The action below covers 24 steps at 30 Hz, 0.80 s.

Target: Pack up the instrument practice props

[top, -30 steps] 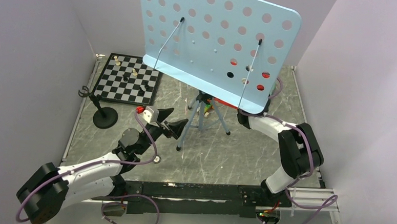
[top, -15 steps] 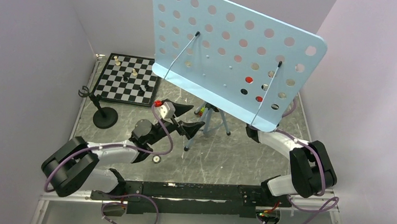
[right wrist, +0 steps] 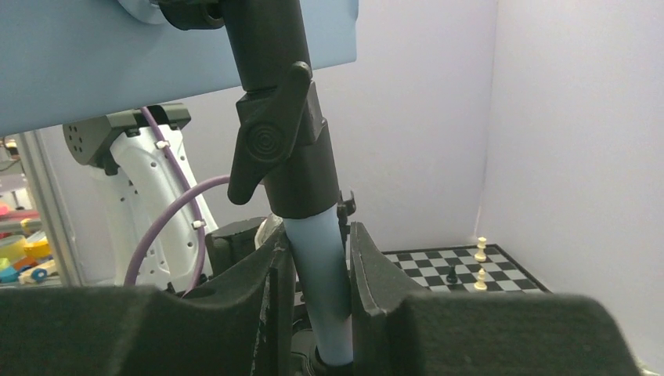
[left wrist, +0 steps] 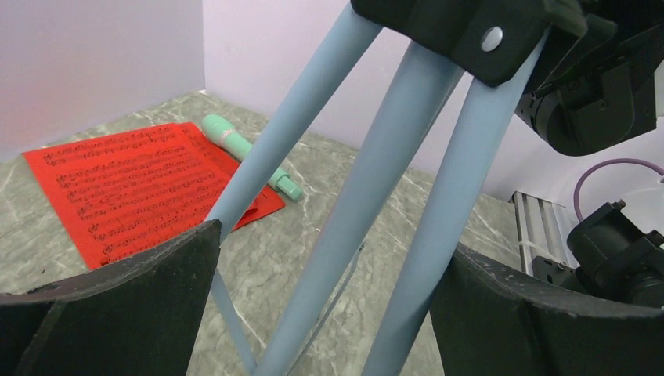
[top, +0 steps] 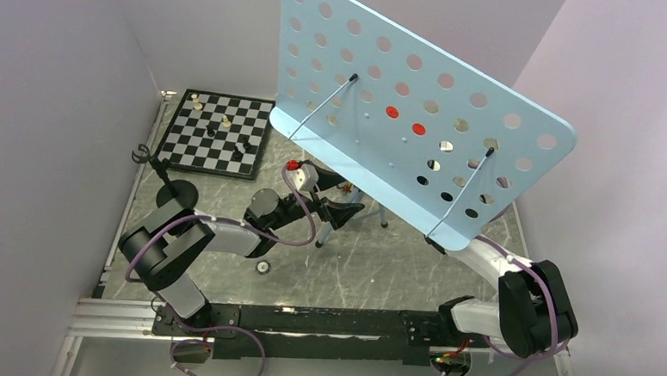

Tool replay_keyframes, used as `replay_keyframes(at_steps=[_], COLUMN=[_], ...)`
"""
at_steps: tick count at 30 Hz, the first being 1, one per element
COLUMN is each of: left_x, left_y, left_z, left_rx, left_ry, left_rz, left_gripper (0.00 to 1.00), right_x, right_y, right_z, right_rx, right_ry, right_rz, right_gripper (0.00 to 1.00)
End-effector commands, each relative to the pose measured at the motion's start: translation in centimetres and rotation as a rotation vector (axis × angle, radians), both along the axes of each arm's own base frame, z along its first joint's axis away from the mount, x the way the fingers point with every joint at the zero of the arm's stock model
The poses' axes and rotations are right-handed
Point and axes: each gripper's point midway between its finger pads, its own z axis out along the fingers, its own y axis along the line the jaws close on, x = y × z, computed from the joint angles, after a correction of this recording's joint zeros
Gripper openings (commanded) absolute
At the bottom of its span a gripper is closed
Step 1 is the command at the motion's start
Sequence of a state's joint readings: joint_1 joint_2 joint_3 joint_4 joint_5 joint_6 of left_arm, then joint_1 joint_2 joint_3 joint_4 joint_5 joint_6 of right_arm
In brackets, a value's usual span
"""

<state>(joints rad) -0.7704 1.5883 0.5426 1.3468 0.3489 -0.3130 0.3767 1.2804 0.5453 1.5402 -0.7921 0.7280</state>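
The light blue perforated music stand (top: 420,115) stands tilted on its tripod, its plate covering the table's back right. My left gripper (top: 339,211) is open, its jaws on either side of the tripod legs (left wrist: 368,204). My right gripper (right wrist: 321,294) is shut on the stand's light blue pole (right wrist: 317,258); the plate hides it in the top view. Red sheet-music pages (left wrist: 141,188) lie flat with the mint-green toy microphone (left wrist: 250,157) along one side. The red shows through the plate's holes (top: 392,113). The black mic stand (top: 173,192) stands at the left.
A black-and-white chessboard (top: 218,133) with a few pieces lies at the back left; it also shows in the right wrist view (right wrist: 462,270). A small round object (top: 263,268) lies near the front. Walls close in left, back and right. Small coloured blocks (right wrist: 17,262) lie beside the rail.
The music stand has shifted to the right and turned, its plate swinging towards the right wall. Both arms moved right with it, the left arm stretching out along the table.
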Motion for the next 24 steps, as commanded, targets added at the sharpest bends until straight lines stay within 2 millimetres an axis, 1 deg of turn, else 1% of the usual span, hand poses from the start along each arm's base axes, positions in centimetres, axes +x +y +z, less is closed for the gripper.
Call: replay_keyframes(at_steps=[1,3,7,11,13,16,20,24], left_x=[0.9,1.2,1.5,1.1,0.9,0.8,1.5,2.2], left_y=[-0.7,-0.6,0.2,1.7,2.8,3.6,3.5,2.5], left_z=[2.4,2.6,3.3,4.1,4.5,4.6,4.9,5.0], left_rx=[-0.075,-0.078,-0.068,-0.074,-0.078,-0.061,-0.055,-0.071], left_ry=[-0.074,-0.094,-0.152,-0.193,-0.207,-0.224,-0.236,-0.237], left_rz=[0.003,0.02,0.054,0.086,0.107,0.126,0.121,0.059], left_gripper=[0.99,0.99,0.99,0.99,0.99,0.99,0.99,0.99], right_x=[-0.9,-0.7,-0.1,0.7,0.8,0.6,0.7,0.7], right_y=[1.1,1.1,0.9,0.3,-0.1,-0.3,-0.1,-0.1], right_z=[-12.9,-12.8,-12.5,-12.3,-12.0,-11.8,-11.9,-12.0], right_rx=[-0.269,-0.269,-0.249,-0.216,-0.189,-0.158,-0.139,-0.14], right_ry=[0.539,0.551,0.596,0.677,0.694,0.699,0.722,0.719], right_rz=[0.182,0.187,0.213,0.245,0.265,0.306,0.356,0.354], right_gripper=[0.0,0.0,0.0,0.0,0.0,0.0,0.0,0.0])
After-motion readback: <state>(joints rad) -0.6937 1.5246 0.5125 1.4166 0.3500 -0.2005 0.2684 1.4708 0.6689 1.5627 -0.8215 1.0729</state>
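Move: My right hand holds the music stand's post. The tripod hub is about 5 cm below it and 1 cm ahead, the black clamp knob roughly 6 cm above it and 2 cm back, and the slanting legs about 13 cm below and 4 cm ahead, 1 cm left. From my open left hand, the legs are level and about 3 cm right, with the toy car some 15 cm ahead, 1 cm right and 20 cm below. Keeping my grip on the post, I swing the stand's top forward over its feet: my right hand goes forward about 5 cm, mostly in the latter half, and rolls some 20 degrees, top side forward. My open left hand nudges right barely 1 cm at the legs, then backs off left and up about 4 to 5 cm, easing slightly forward and rolling about 10 degrees. ##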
